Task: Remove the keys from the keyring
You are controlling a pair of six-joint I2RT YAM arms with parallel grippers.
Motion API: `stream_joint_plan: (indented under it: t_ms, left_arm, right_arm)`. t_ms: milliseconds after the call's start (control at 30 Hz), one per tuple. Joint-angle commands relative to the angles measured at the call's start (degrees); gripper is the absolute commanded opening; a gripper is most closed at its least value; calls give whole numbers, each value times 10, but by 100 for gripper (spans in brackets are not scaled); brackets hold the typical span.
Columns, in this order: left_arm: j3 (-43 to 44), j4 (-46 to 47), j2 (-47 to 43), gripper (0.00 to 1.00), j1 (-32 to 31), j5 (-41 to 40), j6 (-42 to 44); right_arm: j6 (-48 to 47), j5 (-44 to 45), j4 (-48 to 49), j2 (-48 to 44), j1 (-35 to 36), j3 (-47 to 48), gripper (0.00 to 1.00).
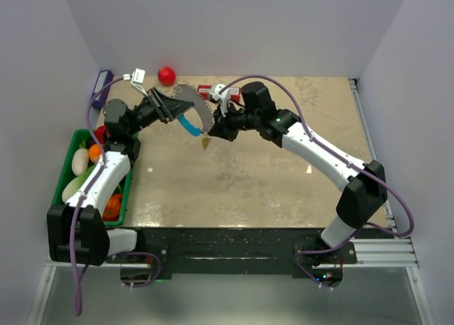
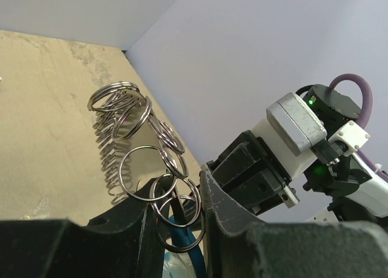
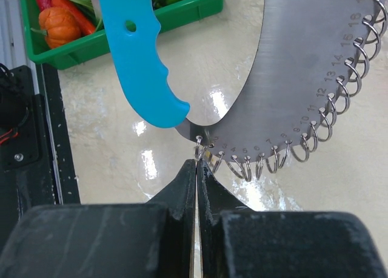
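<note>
The keyring (image 1: 186, 98) is a grey metal crescent with a row of silvery split rings and a light-blue curved handle (image 1: 189, 124), held up above the table. My left gripper (image 1: 167, 107) is shut on its handle end; in the left wrist view the rings (image 2: 130, 117) and blue handle (image 2: 183, 238) sit between its fingers (image 2: 176, 199). My right gripper (image 1: 213, 131) is shut, pinching the end ring beside the blue handle (image 3: 145, 65) in the right wrist view (image 3: 197, 162). A tiny brass key (image 1: 206, 142) hangs just below the right fingertips.
A green bin (image 1: 76, 135) of vegetables stands at the left edge and shows in the right wrist view (image 3: 121, 38). A red ball (image 1: 167, 75), a red box (image 1: 206, 92) and a purple box (image 1: 101, 84) lie at the back.
</note>
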Motion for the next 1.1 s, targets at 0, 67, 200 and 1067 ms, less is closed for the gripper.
stream_joint_plan:
  t_ms: [0,67,200,1067]
  left_arm:
    - [0,28,-16,7,6,-9,10]
    - [-1,28,-15,10,6,-8,11]
    - [-2,28,-14,10,6,-5,11]
    - [-35,19,-3,59,6,-18,44]
  right_arm:
    - [8,-52,30,-26,-1,-5,0]
    - [13,-65,34,-24,-5,-1,0]
    - [26,-79,32,-16,-11,15,0]
    - [144,-203,84,-42,-59,59,0]
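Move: The left hand already grips the blue handle near its upper end; the handle's middle lies about 3 cm back, 2 cm right and 4 cm below it. The grey plate's middle is roughly 5 cm to its right, 2 cm ahead and 3 cm lower. The right hand already pinches the small ring at its fingertips, with the yellow tag about 3 cm back, 1 cm left and 5 cm below. Right lifts the pinched ring some 4 cm, tilting fingertips up, while left opens around the handle and sinks. ##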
